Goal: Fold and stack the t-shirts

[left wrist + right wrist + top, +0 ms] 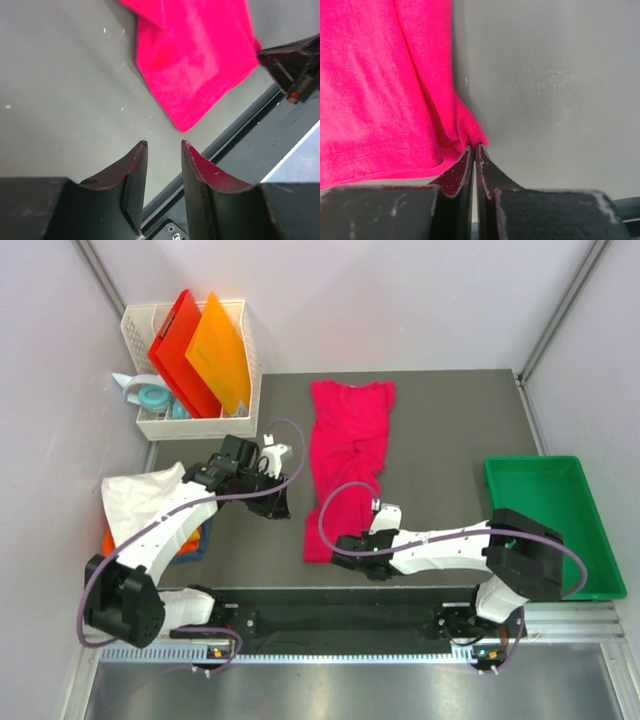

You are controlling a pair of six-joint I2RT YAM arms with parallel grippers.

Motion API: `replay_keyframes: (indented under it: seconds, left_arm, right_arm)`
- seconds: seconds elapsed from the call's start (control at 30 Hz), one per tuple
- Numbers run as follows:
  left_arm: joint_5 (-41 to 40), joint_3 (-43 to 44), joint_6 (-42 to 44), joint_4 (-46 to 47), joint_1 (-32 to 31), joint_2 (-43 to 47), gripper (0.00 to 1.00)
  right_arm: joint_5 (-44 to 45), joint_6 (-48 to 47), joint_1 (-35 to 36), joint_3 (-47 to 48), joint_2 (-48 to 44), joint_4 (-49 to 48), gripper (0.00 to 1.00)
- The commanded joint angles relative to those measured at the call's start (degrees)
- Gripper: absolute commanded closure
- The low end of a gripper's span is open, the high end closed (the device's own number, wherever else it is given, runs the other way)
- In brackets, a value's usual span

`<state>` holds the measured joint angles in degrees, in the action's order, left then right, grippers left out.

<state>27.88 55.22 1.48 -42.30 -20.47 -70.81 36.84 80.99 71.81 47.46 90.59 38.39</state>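
Observation:
A crimson-pink t-shirt [345,455] lies lengthwise in the middle of the grey table, folded narrow. My right gripper [345,548] sits at its near right corner. In the right wrist view the jaws [475,146] are shut, with the hem corner of the shirt [380,90] pinched at their tips. My left gripper [278,502] hovers left of the shirt's near end. Its fingers [164,144] stand open over bare table, nothing between them, just short of the shirt's corner [195,65]. A white t-shirt [140,495] lies crumpled at the left edge over folded orange and blue t-shirts [195,540].
At the back left a white basket [232,312] holds red and orange plastic boards, with headphones inside it. A green tray [545,525] sits at the right edge. The black mounting rail [330,615] runs along the near edge.

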Motion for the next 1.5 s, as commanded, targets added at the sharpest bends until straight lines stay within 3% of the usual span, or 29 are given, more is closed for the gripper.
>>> replay_keyframes:
  seconds: [0.0,0.03,0.07,0.1,0.2,0.27,0.57,0.87,1.47]
  left_arm:
    - [1.8,2.5,-0.2,-1.9,-0.2,-2.1,0.62]
    - [1.8,2.8,-0.3,-1.6,-0.2,-2.5,0.62]
    - [1.8,3.2,-0.6,-1.5,-0.2,-2.6,0.61]
    - [1.7,3.5,-0.7,-1.3,-0.1,-2.8,0.61]
    - [1.4,4.1,-0.8,-1.5,-0.2,-3.5,0.61]
    - [1.3,3.8,-0.9,-1.3,-0.2,-3.5,0.61]
    - [0.7,2.4,-0.6,-0.6,-0.2,-2.1,0.6]
    - [0.9,2.1,-1.0,0.0,-0.2,-1.9,0.6]
    - [-0.3,1.4,-0.9,0.6,-0.1,-2.8,0.59]
  right_arm:
    - [-3.1,1.4,-0.4,0.5,3.3,0.1,1.0]
    - [-2.7,1.4,-0.4,0.9,3.4,0.5,0.98]
    - [-2.6,1.5,-0.4,1.7,3.5,0.9,0.9]
    - [-2.3,1.6,-0.4,2.3,3.7,2.4,0.74]
    - [-0.1,2.3,0.4,5.4,3.6,6.9,0.59]
    - [1.7,2.4,0.5,7.3,3.7,9.8,0.55]
    - [3.2,1.5,-1.3,3.7,2.7,7.5,0.55]
    - [7.7,1.5,-1.8,3.3,-4.4,9.4,0.59]
    - [3.3,-7.1,-5.2,2.0,-0.1,-2.4,0.59]
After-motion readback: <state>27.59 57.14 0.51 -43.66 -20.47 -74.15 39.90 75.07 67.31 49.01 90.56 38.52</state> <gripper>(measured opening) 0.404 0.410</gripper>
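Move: The right fingertips are already shut on the pink t-shirt's near right corner, which lies right at the hand point and about 1 cm below it. The shirt's near left corner is some 16 cm to the left and 2 cm back; its bunched middle is about 16 cm ahead and 5 cm left, both near table height. From the left hand, the pinched corner lies roughly 19 cm to the right, 7 cm back and 13 cm below. The right hand spreads its fingers and lets go of the bunched corner while staying low, its left side tipping down about 5 degrees, then edges right and rises nearly 3 cm as it reaches forward along the shirt's right edge. Still reaching to some 3 cm ahead of where it began, it sinks again by about 1.5 cm and drifts slightly back left, fingers kept apart with the left one over the cloth and the right one over bare table. ##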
